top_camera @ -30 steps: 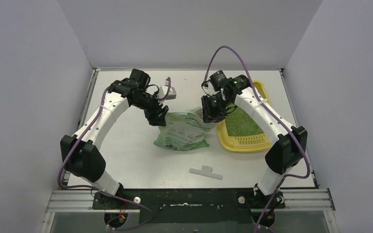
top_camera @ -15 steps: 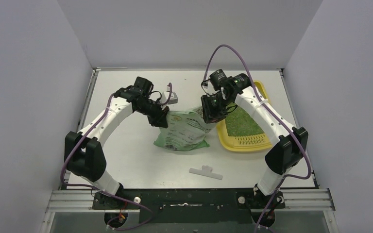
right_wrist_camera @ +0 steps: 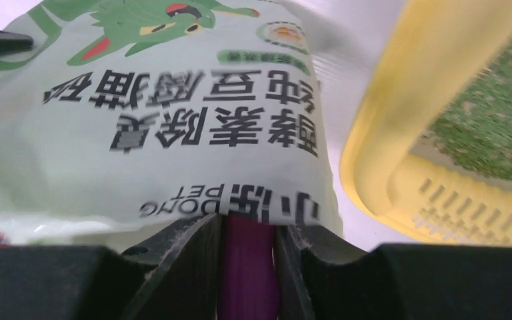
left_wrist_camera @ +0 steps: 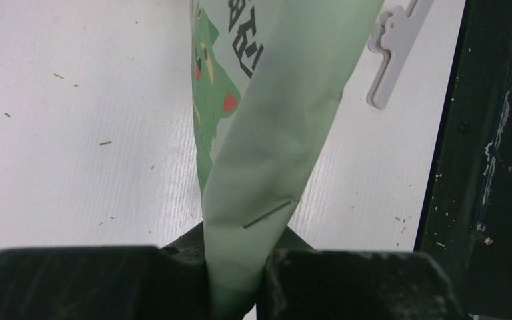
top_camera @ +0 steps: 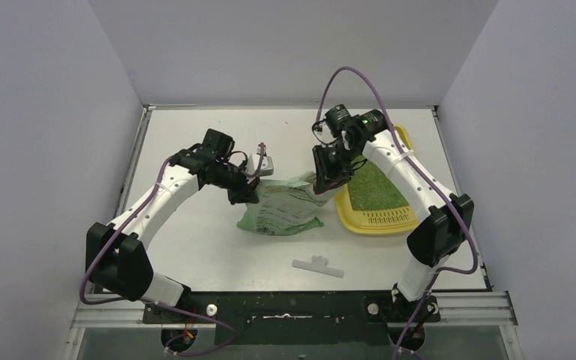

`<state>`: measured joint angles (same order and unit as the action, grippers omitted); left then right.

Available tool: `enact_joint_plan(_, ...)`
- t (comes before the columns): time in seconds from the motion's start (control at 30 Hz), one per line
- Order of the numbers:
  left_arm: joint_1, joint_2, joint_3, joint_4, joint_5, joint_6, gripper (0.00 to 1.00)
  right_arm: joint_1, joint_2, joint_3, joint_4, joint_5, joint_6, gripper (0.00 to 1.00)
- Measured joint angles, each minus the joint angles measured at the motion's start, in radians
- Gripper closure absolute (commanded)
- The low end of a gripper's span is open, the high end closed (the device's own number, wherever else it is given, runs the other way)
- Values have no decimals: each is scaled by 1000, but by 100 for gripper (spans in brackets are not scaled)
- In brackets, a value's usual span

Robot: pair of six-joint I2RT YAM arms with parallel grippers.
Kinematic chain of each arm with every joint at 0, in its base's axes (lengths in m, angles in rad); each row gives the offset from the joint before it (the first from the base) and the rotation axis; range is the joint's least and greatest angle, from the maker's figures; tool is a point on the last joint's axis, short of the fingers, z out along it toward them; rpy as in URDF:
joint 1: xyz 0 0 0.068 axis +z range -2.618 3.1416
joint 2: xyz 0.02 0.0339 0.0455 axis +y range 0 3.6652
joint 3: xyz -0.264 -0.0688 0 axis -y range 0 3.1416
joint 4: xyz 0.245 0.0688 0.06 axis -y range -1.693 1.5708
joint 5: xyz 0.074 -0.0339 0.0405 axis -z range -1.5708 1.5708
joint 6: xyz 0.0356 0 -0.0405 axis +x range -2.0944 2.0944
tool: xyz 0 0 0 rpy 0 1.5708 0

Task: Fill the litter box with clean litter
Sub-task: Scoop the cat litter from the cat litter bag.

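Observation:
A light-green printed bag (top_camera: 281, 210) lies mid-table, just left of the yellow litter box (top_camera: 343, 206). Bright-green clean litter (top_camera: 375, 187) covers the box floor. My left gripper (top_camera: 247, 196) is shut on a pinched fold at the bag's far-left edge; the left wrist view shows the bag's film (left_wrist_camera: 273, 120) squeezed between the left gripper (left_wrist_camera: 237, 280) jaws. My right gripper (top_camera: 324, 182) is at the bag's right end, shut on a magenta scoop handle (right_wrist_camera: 247, 267) that runs under the bag (right_wrist_camera: 153, 120) edge. The scoop's bowl is hidden. The litter box (right_wrist_camera: 400, 133) and litter (right_wrist_camera: 500, 127) show at right.
A white plastic clip (top_camera: 318, 265) lies on the table in front of the bag, also seen as the clip (left_wrist_camera: 393, 53). The small grey-white wrist camera sits behind the left gripper. The black front rail (left_wrist_camera: 487, 160) bounds the near edge. Walls close in on three sides.
My left gripper has dropped toward the bag's left edge and closed on it. The bag's left end has bunched slightly. The right gripper has barely moved.

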<state>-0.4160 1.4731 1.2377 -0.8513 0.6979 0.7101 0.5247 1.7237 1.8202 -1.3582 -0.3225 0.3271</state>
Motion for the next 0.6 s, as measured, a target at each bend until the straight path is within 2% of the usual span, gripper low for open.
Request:
enact_joint_plan(0.17,-8,-18,-34,34,-7,11,98,47,84,-69,84,-51,2,100)
enact_joint_plan(0.3,-11,-18,-48,48,-8,4,71,51,108,-86,126,-90,12,100)
enact_joint_plan(0.43,-17,-19,-47,88,16,-23,59,49,106,-106,159,-104,30,100)
enact_joint_plan(0.6,-32,-20,-46,121,41,-50,59,20,81,-180,230,-152,65,100)
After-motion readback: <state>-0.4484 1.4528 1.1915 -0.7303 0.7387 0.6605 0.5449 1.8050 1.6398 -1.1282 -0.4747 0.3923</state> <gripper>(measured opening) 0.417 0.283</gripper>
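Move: The litter bag's middle is about 11 cm to the left of your right hand, 2 cm back and some 12 cm below it; the scoop in that hand already reaches into the bag's mouth. The yellow litter box lies roughly 18 cm right and 10 cm ahead, the bag clip about 15 cm straight back, both on the table. From your left hand, which pinches the rim, the bag's middle is about 8 cm right, 3 cm back and 7 cm down. Keep the scoop gripped in the right hand and push it down about 5.5 cm and left some 4 cm, deeper into the bag's mouth, quick at first and then easing off with a tilt of roughly 10 degrees. Midway, open the left fingers to just under half to release their pinch on the rim, and slide them 2 cm right with the bag's fold still between them. ##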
